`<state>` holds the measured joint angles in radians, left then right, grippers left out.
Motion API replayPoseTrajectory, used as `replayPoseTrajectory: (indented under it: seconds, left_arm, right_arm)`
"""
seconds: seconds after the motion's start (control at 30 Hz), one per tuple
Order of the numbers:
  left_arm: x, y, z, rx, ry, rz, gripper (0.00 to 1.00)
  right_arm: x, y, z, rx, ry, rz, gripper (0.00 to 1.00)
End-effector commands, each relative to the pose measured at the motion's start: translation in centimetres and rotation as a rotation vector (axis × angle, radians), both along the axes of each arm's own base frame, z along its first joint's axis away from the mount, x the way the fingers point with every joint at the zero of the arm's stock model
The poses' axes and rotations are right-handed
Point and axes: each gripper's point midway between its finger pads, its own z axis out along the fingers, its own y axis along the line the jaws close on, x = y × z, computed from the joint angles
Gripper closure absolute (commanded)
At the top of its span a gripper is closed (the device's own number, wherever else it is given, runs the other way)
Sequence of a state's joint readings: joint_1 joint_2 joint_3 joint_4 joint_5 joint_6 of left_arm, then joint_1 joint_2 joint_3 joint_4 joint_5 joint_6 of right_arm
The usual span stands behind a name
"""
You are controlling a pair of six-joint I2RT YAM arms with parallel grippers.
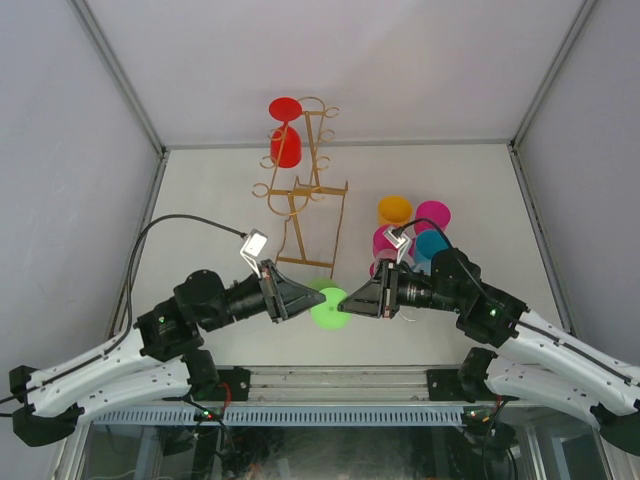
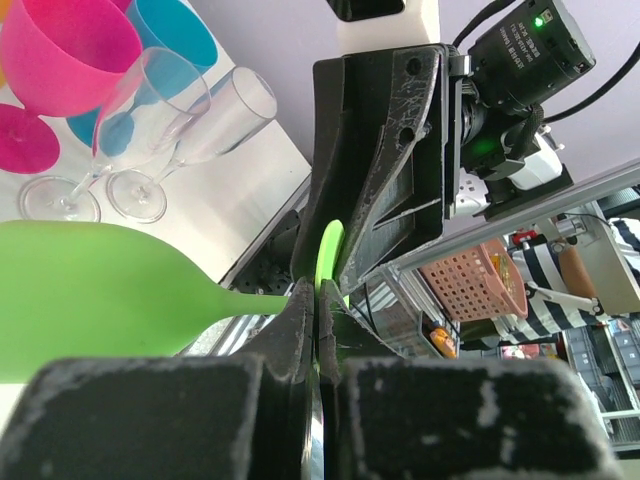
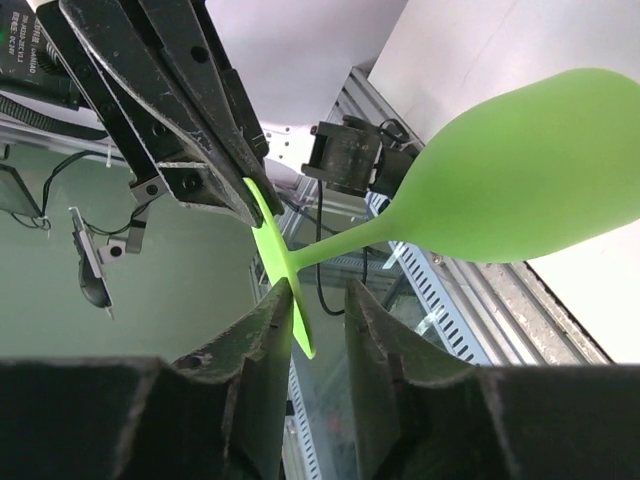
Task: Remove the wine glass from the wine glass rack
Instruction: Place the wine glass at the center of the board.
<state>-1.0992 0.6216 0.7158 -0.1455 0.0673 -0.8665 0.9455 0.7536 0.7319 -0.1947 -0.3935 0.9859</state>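
Note:
The gold wire wine glass rack (image 1: 318, 195) stands at the back centre, with a red wine glass (image 1: 286, 146) hanging upside down from an upper left hook. A green wine glass (image 1: 328, 310) is held upside down in the air in front of the rack. My left gripper (image 1: 308, 299) is shut on the rim of its round foot (image 2: 329, 250), with the bowl (image 2: 90, 290) below. My right gripper (image 1: 346, 299) faces it, open, with the far edge of the foot (image 3: 275, 250) between its fingers (image 3: 265, 320), near the left one. The bowl also shows in the right wrist view (image 3: 530, 170).
A group of glasses stands on the table at the right: orange (image 1: 395, 210), pink (image 1: 433, 214), teal (image 1: 432, 245) and two clear flutes (image 2: 170, 110). Grey walls enclose the table on three sides. The metal rail (image 1: 330, 385) runs along the near edge.

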Motion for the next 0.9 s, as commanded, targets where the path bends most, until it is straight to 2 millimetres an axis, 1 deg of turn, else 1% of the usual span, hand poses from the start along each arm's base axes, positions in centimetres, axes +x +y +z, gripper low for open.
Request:
replayPoseTrajectory:
  seconds: [0.0, 0.03, 0.1, 0.13, 0.2, 0.27, 0.37, 0.53, 0.63, 0.87]
  left_arm:
    - [-0.4, -0.4, 2.4, -0.098, -0.024, -0.02, 1.0]
    - [-0.3, -0.3, 2.4, -0.096, -0.028, -0.017, 1.0]
    - [0.0, -0.3, 2.2, -0.087, -0.029, -0.003, 1.0]
    - [0.1, -0.3, 1.9, -0.072, -0.023, 0.007, 1.0]
    - [0.6, -0.1, 0.6, -0.008, 0.002, 0.037, 0.99]
    - [0.7, -0.1, -0.1, 0.027, 0.011, 0.036, 0.94]
    - [0.1, -0.5, -0.6, 0.036, 0.026, 0.001, 0.77]
    - [-1.0, -0.8, -0.7, 0.024, 0.041, -0.061, 0.67]
    - [-1.5, -0.8, -0.3, 0.005, 0.05, -0.088, 0.65]
    - [-2.2, -1.4, 0.8, -0.057, 0.053, -0.136, 0.7]
  right_arm:
    - [-0.4, 0.5, 1.5, 0.054, -0.019, 0.034, 0.76]
    - [-0.4, 0.5, 1.5, 0.054, -0.019, 0.031, 0.78]
    - [-0.3, 0.5, 1.7, 0.063, -0.026, 0.029, 0.86]
    - [-0.2, 0.5, 1.9, 0.067, -0.033, 0.021, 0.89]
    - [0.1, 0.4, 2.0, 0.071, -0.043, 0.003, 1.0]
    - [0.3, 0.2, 2.1, 0.071, -0.049, -0.015, 1.0]
    - [0.3, 0.1, 2.8, 0.098, -0.075, -0.018, 1.0]
    - [1.1, -0.8, 3.6, 0.11, -0.138, -0.082, 1.0]
    - [1.2, -1.2, 4.0, 0.126, -0.17, -0.096, 1.0]
    - [0.2, -0.8, 4.3, 0.164, -0.179, -0.038, 1.0]
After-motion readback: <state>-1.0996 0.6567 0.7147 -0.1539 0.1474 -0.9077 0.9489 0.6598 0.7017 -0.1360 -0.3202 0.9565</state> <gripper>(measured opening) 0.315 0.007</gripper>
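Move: The wine glass hangs upside down, its green foot pinched in my left fingertips: the foot's middle is about 2 cm to the right of that hand and 1 cm back. From my open right hand it lies some 3 cm to the left, level in depth and height. The near clear glass stands about 7 cm ahead of my right hand, 8 cm right and 20 cm below; the rack's near bar lies 9 cm ahead, 9 cm left and 28 cm down. I hand the glass over in the air: my right fingers close on the near edge of the green foot while my left keeps its pinch, then my left fingers open about a third and let go, dipping some 2 cm before coming partly back up and drawing back a little. Holding the foot, my right hand lifts about 2 cm and eases 1 cm to the right. ##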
